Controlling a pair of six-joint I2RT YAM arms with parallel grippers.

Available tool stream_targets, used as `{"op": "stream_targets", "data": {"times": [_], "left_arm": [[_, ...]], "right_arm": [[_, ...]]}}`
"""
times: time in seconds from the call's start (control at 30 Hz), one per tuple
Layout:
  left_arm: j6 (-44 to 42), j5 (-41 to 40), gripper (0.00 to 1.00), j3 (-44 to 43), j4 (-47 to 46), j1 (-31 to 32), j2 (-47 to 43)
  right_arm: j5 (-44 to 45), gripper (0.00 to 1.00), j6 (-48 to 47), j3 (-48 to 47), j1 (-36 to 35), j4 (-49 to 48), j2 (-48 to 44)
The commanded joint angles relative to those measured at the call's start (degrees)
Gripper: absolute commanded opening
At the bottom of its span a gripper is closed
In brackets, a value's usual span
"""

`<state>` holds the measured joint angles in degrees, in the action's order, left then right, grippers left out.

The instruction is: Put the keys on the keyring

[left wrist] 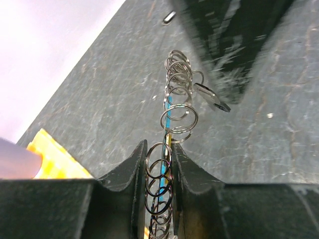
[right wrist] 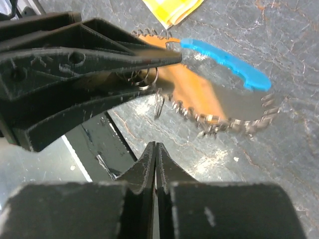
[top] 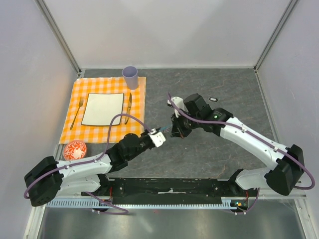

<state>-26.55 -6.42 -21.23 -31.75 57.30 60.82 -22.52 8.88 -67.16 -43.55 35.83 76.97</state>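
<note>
My left gripper [top: 163, 132] [left wrist: 158, 149] is shut on the keyring [left wrist: 172, 117], a chain of small metal rings with a blue plastic strip [right wrist: 227, 62]. The loop [right wrist: 224, 122] hangs well above the dark table. A flat grey piece [left wrist: 212, 97] dangles from one of its rings, and a yellow-orange bit [left wrist: 172, 137] shows beside the blue strip. My right gripper [top: 175, 130] [right wrist: 156, 145] is shut with nothing between its fingers, just short of the loop. One black key with a white centre [top: 214, 99] [left wrist: 169, 17] lies alone on the table beyond.
At the back left lies an orange checked placemat [top: 137, 92] with a white plate [top: 102, 108], a fork [top: 76, 113] and a knife [top: 128, 107]. A purple cup [top: 130, 77] stands at its far edge. A red patterned bowl [top: 75, 149] sits near the left arm.
</note>
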Motion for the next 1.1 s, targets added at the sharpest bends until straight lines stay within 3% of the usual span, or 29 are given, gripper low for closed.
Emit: {"op": "stream_targets", "data": {"times": [0.0,0.03,0.07,0.2,0.33,0.67,1.07], "left_arm": [[2.8,-4.9,0.02,-2.4,-6.6,-0.7,-0.6],[5.6,-4.7,0.02,-2.2,-7.3,-0.6,-0.7],[7.2,-4.4,0.02,-2.0,-8.2,-0.6,-0.8],[14.5,-3.7,0.02,-1.8,-11.1,-0.7,-0.4],[21.9,-3.4,0.02,-2.8,-11.3,-0.7,0.5],[30.7,-0.6,0.02,-5.3,-9.7,-0.7,1.5],[32.5,0.6,0.02,-6.3,-9.2,-0.7,2.0]], "right_arm": [[1.1,0.12,4.4,3.6,0.7,-6.0,-5.8],[2.1,0.25,5.8,4.7,0.6,-8.6,-7.0],[3.1,0.29,7.2,6.2,0.6,-11.4,-10.1],[6.2,0.33,12.3,15.9,0.6,-26.9,-16.9],[8.1,0.35,14.5,22.8,0.6,-35.4,-21.0],[7.0,0.36,11.9,31.4,0.2,-51.9,-22.1],[6.8,0.31,10.0,31.6,0.1,-54.6,-20.7]]}}
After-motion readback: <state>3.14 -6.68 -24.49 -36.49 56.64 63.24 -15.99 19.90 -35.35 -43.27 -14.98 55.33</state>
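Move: The keyring's wire loops, pinched by the left fingers, stick out just past the left tips. The bare stretch the right hand goes for lies roughly 2 cm ahead, 2 cm left and 2 cm above its shut tips. From the left hand it is about 2 cm ahead and 2 cm right, level. From the right hand the blue handle hangs some 3 cm ahead, 5 cm left and 4 cm lower; the black fob lies on the table about 18 cm ahead and 22 cm right. Coming back to the loops beside the left fingertips, the right fingers open about a third and end around them. The right hand climbs about 5 cm, drifting right and then back left and slightly forward, while its down-slanting fingers swing up nearly level. The left keeps its pinch, starts with a small hop forward and left, then carries the ring up and right 2–3 cm, rolling it some 30 degrees counter-clockwise seen from behind the hand. ##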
